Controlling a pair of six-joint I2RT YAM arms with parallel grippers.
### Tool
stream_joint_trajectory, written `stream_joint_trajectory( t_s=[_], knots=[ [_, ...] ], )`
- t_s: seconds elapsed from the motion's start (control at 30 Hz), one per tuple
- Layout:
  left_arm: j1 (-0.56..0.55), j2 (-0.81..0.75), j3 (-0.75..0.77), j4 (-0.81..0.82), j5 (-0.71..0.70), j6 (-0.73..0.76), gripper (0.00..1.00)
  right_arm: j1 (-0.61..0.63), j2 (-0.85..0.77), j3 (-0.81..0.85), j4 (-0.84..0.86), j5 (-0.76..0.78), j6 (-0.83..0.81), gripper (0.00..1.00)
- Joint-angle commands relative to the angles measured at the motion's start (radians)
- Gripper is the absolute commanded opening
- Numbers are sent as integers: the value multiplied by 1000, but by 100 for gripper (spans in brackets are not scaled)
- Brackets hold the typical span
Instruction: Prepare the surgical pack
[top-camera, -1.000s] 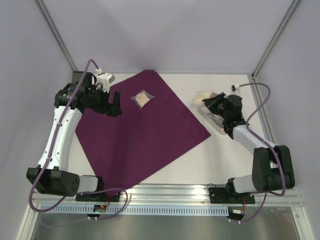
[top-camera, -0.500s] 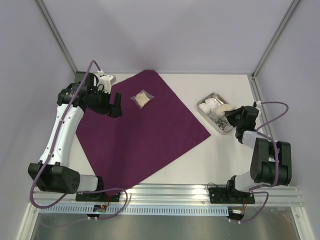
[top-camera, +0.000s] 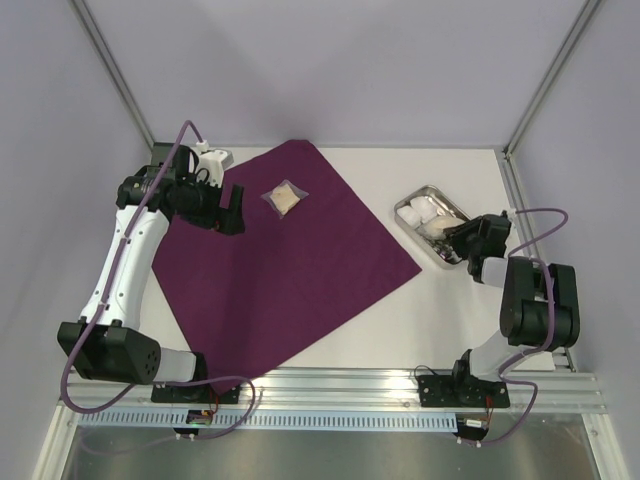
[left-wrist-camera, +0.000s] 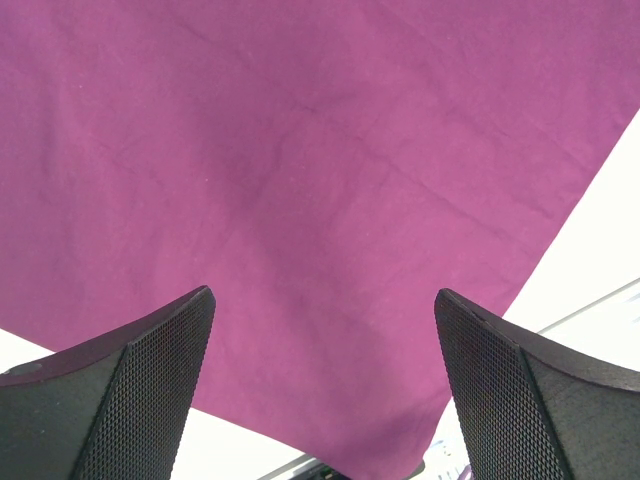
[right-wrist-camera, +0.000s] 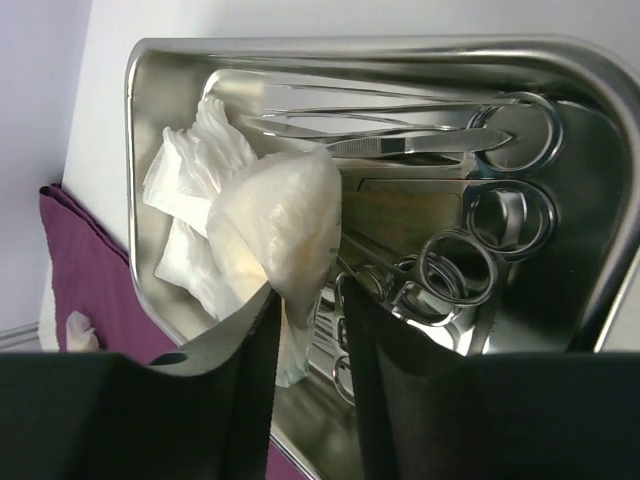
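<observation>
The dark-purple cloth (top-camera: 290, 270) lies spread flat on the white table and fills the left wrist view (left-wrist-camera: 300, 150). One tan packet (top-camera: 285, 198) rests on its far part. My left gripper (top-camera: 228, 210) hovers open and empty over the cloth's left side (left-wrist-camera: 325, 300). The steel tray (top-camera: 428, 189) stands to the right of the cloth and holds forceps (right-wrist-camera: 400, 145) and white gauze (right-wrist-camera: 185, 175). My right gripper (top-camera: 458, 236) sits low at the tray's near right side. It is opening (right-wrist-camera: 305, 320) on the second, cream-tan packet (right-wrist-camera: 275, 230), which is over the tray (right-wrist-camera: 350, 45).
An aluminium rail (top-camera: 330, 385) runs along the near edge by the arm bases. Slanted frame posts (top-camera: 115, 80) stand at the back corners, with pale walls behind. The cloth's right corner (top-camera: 415, 265) lies close to the tray.
My right arm has moved down and a little to the right at the tray, and the tray now shows. The left arm has hardly moved.
</observation>
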Motion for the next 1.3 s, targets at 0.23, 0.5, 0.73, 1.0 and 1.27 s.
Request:
stream_joint_trajectory(
  t_s=[0.23,0.5,0.73,1.0,1.27],
  knots=[
    [-3,5,31,-3,20,22,100,19,-203,70,-226,188,-113,54],
    [-3,7,43,-14,44,16,100,64,-274,125,-357,281,-249,50],
    [-3,5,51,-20,30,28,100,64,-16,333,-448,163,-335,27],
    [-1,20,-24,27,-35,46,100,333,-113,470,-521,241,-486,53],
    [27,33,-95,64,-134,60,100,603,174,599,-273,118,-150,66]
  ],
)
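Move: The right hand is low in the metal tray, its fingers already parting around the delivered packet, which lies some 2 cm ahead, 2 cm left and 3 cm below. The white swabs sit about 9 cm ahead and 8 cm left; the last packet, on the purple cloth, lies roughly 16 cm ahead and 47 cm left. That last packet is some 25 cm ahead of the left hand, 13 cm right and 23 cm below. The right hand opens off the delivered packet, backing slightly and rising about 8 cm, then dips forward and down over the tray with its fingers narrowing. It then rises and sweeps left, some 22 cm net, towards the last packet, fingers widening and wrist turning counter-clockwise about 35 degrees, while late on the open left hand sinks a few centimetres and drifts left. ##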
